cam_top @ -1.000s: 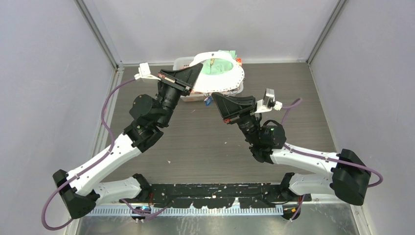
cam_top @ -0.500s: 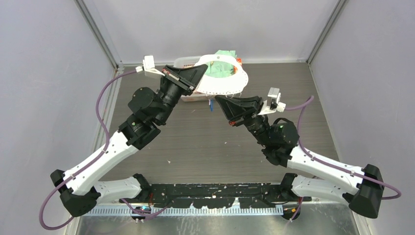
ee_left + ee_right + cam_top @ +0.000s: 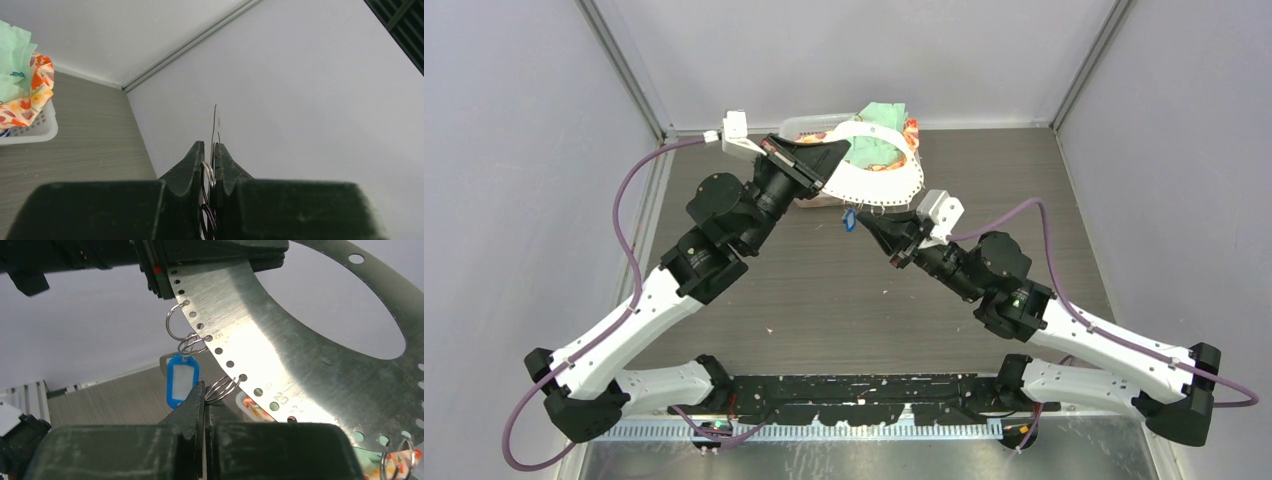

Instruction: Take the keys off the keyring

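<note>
The keyring [image 3: 886, 183], a flat grey perforated plate with a big hole, hangs above the basket. My left gripper [image 3: 842, 152] is shut on its left rim. In the left wrist view the plate [image 3: 215, 120] stands edge-on between the fingers [image 3: 197, 155]. The keys [image 3: 848, 218], small silver pieces on a blue tag [image 3: 182, 380], dangle from a loop on the plate's [image 3: 285, 335] lower rim. My right gripper [image 3: 870, 223] is just right of the tag. Its tips [image 3: 206, 389] are shut on a neighbouring coiled silver loop [image 3: 223, 386].
A white basket [image 3: 816, 198] of green and floral cloths [image 3: 886, 112] stands at the back of the wooden table [image 3: 824, 290], under the plate. Grey walls enclose the left, back and right. Another small silver loop [image 3: 392, 460] hangs farther along the rim.
The right arm's elbow has swung out to the right and its wrist has rolled, the tips staying by the blue tag. The plate has tilted and dropped slightly in the left gripper.
</note>
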Controlling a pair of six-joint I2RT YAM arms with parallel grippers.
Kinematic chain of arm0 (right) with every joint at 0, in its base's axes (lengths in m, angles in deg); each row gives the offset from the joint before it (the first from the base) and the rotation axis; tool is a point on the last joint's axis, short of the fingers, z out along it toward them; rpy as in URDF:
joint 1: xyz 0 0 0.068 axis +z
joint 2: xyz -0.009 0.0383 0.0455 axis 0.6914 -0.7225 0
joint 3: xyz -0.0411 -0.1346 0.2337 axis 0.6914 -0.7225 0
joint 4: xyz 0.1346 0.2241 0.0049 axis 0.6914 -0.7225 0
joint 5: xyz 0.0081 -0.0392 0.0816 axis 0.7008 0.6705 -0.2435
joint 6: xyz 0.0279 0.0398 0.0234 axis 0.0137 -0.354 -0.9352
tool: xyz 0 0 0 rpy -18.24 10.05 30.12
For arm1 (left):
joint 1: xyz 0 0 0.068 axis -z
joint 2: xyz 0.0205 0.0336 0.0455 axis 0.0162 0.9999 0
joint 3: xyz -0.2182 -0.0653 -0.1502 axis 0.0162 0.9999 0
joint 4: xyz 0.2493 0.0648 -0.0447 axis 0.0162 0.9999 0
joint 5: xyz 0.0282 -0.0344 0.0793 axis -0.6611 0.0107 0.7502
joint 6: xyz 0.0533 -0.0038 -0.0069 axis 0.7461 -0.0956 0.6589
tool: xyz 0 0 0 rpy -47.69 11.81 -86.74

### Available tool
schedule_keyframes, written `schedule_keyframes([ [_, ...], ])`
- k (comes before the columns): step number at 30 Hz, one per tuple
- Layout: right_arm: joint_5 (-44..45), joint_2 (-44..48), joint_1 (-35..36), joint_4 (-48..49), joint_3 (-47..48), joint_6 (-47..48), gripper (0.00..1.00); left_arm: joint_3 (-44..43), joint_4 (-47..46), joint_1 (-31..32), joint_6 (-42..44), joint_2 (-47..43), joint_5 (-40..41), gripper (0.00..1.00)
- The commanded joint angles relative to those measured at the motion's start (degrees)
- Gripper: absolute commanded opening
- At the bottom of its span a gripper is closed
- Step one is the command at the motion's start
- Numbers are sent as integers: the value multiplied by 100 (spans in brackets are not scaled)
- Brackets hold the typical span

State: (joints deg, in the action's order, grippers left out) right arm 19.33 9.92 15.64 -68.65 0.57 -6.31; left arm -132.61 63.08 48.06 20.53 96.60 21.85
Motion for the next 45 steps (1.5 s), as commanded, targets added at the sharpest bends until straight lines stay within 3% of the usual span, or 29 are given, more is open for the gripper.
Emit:
schedule_keyframes([
  [1,179,170,74,-391,187,522,1,-105,-230,-21,81,-99,101,0],
  [6,402,319,69,652,-307,-805,2,269,-839,-21,-86,-250,212,0],
  [10,557,273,71,2202,-1020,-2293,25,437,-1192,-21,-259,-331,223,1],
  [16,1366,-129,74,4598,-1791,-3796,26,867,-2040,-21,-873,-326,215,1],
  [19,1296,-476,74,5655,-1934,-3938,28,881,-2176,-21,-1008,-285,160,1],
  [23,1007,-487,76,5409,-1810,-3563,34,876,-2217,-21,-1110,-246,96,0],
  [26,1387,-584,77,5913,-1914,-3562,46,1006,-2554,-21,-1315,-211,47,1],
  [31,1115,-824,73,6173,-1696,-3561,41,1039,-2773,-51,-1617,-106,-133,1],
  [45,657,-879,32,5828,-1147,-3563,43,1004,-3139,-194,-2179,91,-735,0],
])
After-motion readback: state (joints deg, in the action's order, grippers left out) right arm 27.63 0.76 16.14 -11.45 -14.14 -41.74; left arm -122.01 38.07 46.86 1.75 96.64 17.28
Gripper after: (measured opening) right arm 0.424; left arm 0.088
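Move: Right at the right hand's tips sits the middle ring, with the blue key tag about 2 cm to the left, 1 cm back and 1 cm lower. The metal plate's middle lies roughly 8 cm ahead, 2 cm right and 6 cm up. From the left hand, which still grips the plate, the tag hangs some 10 cm below, 7 cm back and 1 cm to the right. Letting go of the middle ring, the right fingers open to nearly half while the hand dips about 2.5 cm, then rises to end some 5 cm above its start, drifting right and back, its fingers swung up some 50 degrees to point steeply upward with the tag in view between them. Keeping its grip, the left hand lifts the plate about 3 cm and rolls it roughly 25 degrees, right side up. ##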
